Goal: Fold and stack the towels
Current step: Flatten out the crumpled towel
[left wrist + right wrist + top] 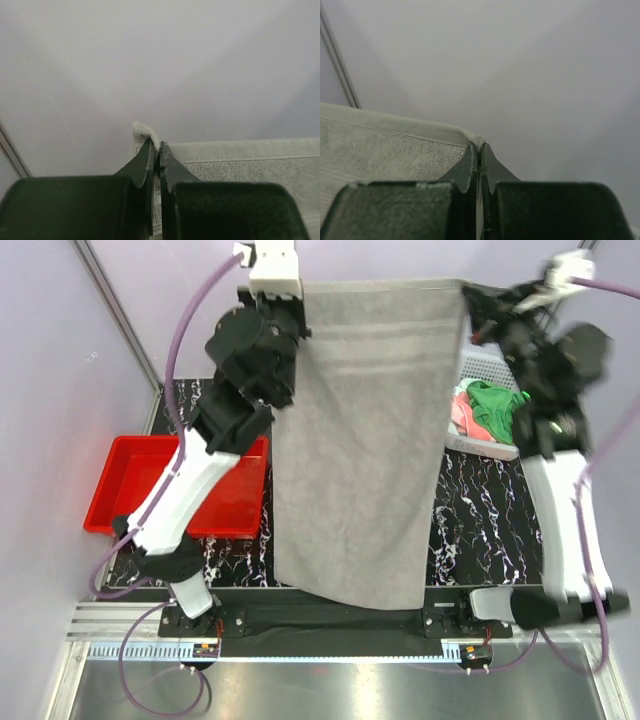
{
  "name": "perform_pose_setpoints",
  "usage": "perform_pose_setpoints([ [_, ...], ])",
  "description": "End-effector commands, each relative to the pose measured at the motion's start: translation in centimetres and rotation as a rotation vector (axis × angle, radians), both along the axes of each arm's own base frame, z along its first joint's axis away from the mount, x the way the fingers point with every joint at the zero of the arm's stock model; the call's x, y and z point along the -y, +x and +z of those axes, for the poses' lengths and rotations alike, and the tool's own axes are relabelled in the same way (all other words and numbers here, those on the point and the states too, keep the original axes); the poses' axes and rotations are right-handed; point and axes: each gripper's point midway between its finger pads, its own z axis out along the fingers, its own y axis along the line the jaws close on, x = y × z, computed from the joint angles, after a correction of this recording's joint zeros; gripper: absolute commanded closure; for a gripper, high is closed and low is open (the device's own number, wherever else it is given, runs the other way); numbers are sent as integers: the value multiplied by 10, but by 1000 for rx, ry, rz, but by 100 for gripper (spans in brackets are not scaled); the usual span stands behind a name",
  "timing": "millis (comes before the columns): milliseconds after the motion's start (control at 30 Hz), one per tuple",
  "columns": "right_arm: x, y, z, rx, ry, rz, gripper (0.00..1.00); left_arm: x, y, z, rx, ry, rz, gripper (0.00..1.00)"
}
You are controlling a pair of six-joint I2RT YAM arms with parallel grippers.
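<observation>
A large grey towel (365,430) hangs spread out high above the table, its bottom edge reaching down near the arm bases. My left gripper (300,302) is shut on its top left corner (142,132), with a white label pinched between the jaws. My right gripper (470,300) is shut on the top right corner (475,141). The towel's top hem (385,125) runs taut between the two. A bright green towel (497,406) and a salmon-pink one (463,418) lie bunched in the white basket (487,368) at the right.
A red tray (135,485) sits at the left of the black marbled table (480,510), partly behind my left arm. The hanging towel hides the middle of the table. Pale walls fill both wrist views.
</observation>
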Motion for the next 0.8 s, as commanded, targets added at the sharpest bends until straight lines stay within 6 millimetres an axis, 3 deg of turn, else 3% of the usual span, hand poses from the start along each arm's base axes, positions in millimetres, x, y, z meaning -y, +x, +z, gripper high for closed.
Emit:
perform_pose_setpoints([
  [0,0,77,-34,-25,-49,-39,100,-1,59,-15,-16,-113,-141,100],
  [33,-1,106,-50,-48,-55,-36,100,8,74,-22,-23,-123,-203,100],
  [67,-2,120,-58,-62,-53,-30,100,2,110,-42,-46,-116,-184,100],
  [100,0,133,-66,-72,-59,-17,100,3,124,-48,-48,-132,-205,100],
  [133,0,158,-81,-93,-59,-15,100,9,136,-54,-49,-127,-255,100],
  [167,1,170,-88,-100,-57,-11,100,3,162,-68,-47,-128,-252,100],
  [267,-1,206,-113,-120,-65,30,100,6,198,-88,-30,-134,-306,100],
  [433,-1,244,-143,-130,-74,53,100,11,233,-113,6,-112,-344,100],
  [567,-2,262,-162,-150,-71,58,100,6,265,-148,-19,-132,-349,100],
  [767,-2,279,-209,-203,-80,65,100,11,283,-197,-88,-117,-381,100],
])
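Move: Both hands hold the grey towel by its upper corners, high over the table. The far strip of tabletop they carry it towards lies about 28 cm ahead, 58 below and 14 inward of each. The lower hem hangs roughly 20 cm back and 55 below, between them. The red tray is about 32 cm left of the left hand and 2 ahead; the white basket is 21 cm right of the right hand and 25 ahead. Keeping their pinch on the two towel corners, both hands swing it forward and down together, nearly 30 cm out and some 20 cm lower, fast at first and then easing off high over the far side of the table. The fingers dip as they go, the right more than the left, then tip partly back up; the left hand also turns about 20 degrees clockwise. ##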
